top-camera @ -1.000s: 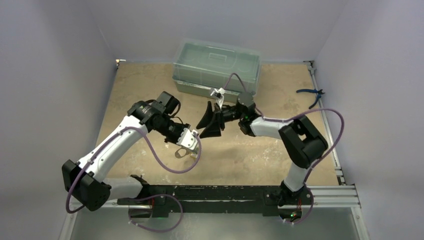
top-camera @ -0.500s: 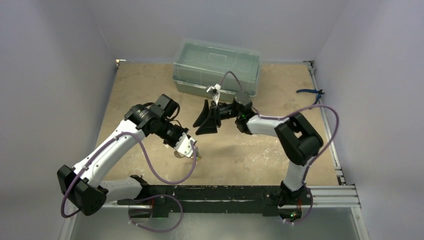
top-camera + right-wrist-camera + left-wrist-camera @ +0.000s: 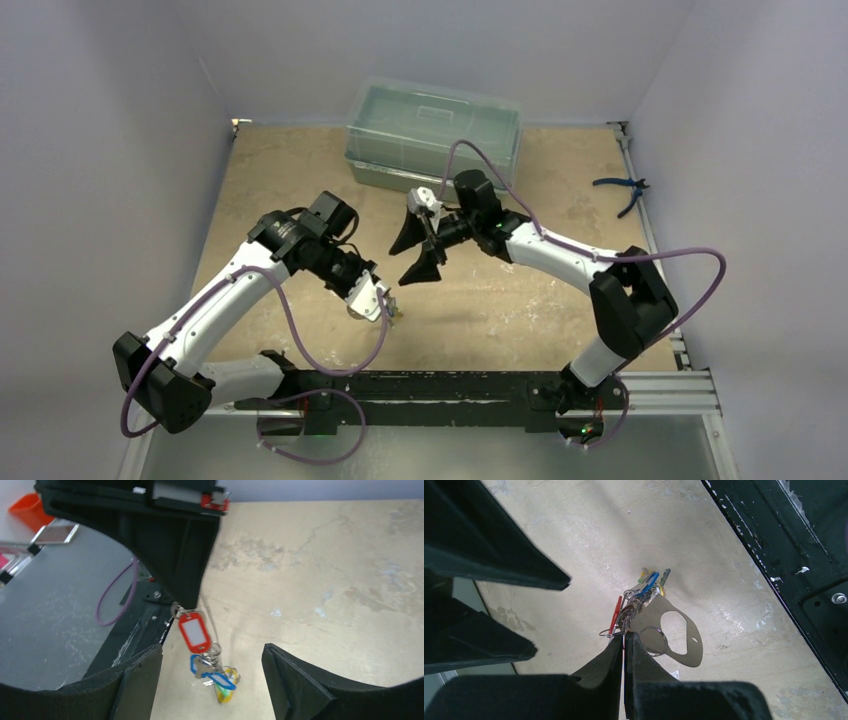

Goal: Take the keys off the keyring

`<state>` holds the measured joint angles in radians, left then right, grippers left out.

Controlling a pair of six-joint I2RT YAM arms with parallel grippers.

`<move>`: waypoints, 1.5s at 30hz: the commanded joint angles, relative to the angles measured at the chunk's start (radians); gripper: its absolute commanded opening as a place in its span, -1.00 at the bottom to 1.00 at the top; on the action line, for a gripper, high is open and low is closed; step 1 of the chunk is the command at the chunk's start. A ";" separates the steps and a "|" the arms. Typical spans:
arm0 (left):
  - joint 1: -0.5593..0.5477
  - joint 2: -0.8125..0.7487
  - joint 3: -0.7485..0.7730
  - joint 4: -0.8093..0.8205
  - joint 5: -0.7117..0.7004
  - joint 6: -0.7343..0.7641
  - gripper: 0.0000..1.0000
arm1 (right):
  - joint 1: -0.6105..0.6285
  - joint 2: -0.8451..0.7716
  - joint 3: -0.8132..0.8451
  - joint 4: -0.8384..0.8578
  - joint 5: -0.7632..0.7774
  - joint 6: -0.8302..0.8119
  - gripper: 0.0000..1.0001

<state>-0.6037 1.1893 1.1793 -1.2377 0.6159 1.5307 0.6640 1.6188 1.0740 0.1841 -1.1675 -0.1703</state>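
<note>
My left gripper [image 3: 384, 304] is shut, pinching the keyring [image 3: 625, 628] at its fingertips above the table. The bunch hangs from it. It holds a red tag [image 3: 195, 632], then blue, yellow and green tags [image 3: 216, 676] lower down; they also show in the left wrist view. A flat grey strap loop [image 3: 684, 647] and a loose thin ring [image 3: 655, 641] hang beside them. My right gripper [image 3: 420, 250] is open, just right of and beyond the left one. In the right wrist view, the right gripper [image 3: 212, 652] has one finger on either side of the bunch, both apart from it.
A clear plastic box [image 3: 432, 135] stands at the back of the table, close behind the right wrist. Blue-handled pliers [image 3: 622, 190] lie at the far right edge. The black base rail [image 3: 480, 385] runs along the near edge, close below the left gripper.
The right arm's elbow has swung out to the right and its open gripper has turned toward the left gripper. The left gripper has turned slightly in place, still holding the bunch.
</note>
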 commanded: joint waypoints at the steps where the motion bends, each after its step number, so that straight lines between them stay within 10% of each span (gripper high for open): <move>1: -0.006 -0.016 -0.007 0.009 0.043 0.035 -1.00 | 0.046 -0.021 0.043 -0.181 -0.001 -0.227 0.52; 28: -0.017 0.006 0.009 0.021 0.063 -0.007 -1.00 | 0.127 0.036 0.103 -0.149 -0.038 -0.159 0.11; 45: -0.017 0.009 0.015 0.043 0.068 -0.047 -1.00 | 0.132 0.033 0.102 -0.176 -0.050 -0.174 -0.63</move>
<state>-0.6167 1.1984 1.1793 -1.2236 0.6254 1.5021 0.7914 1.6577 1.1408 0.0067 -1.1870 -0.3412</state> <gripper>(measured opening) 0.010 0.197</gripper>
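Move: The red tag's small ring, just beside the left fingertips, is the right hand's target: about 5 cm back, 3 cm left and 2 cm below it. The red tag hangs roughly 3 cm under that ring. The blue tags with the keys hang lower, some 8 cm back, 3 cm left and 8 cm below the right hand; the steel plate is about 9 cm back, 7 cm left and 7 cm below it. From the left hand, the ring is about 1 cm ahead and 1 cm right, at its height. Bring the open right gripper about 5 cm back and half as far left to the red tag's ring beside the left fingertips, ending about 1 cm lower after a small dip and rise, and turning some 10 degrees counter-clockwise. Narrow the fingers on the way, then close them nearly shut on the ring, while the left gripper stays put and keeps its pinch on the keyring. ##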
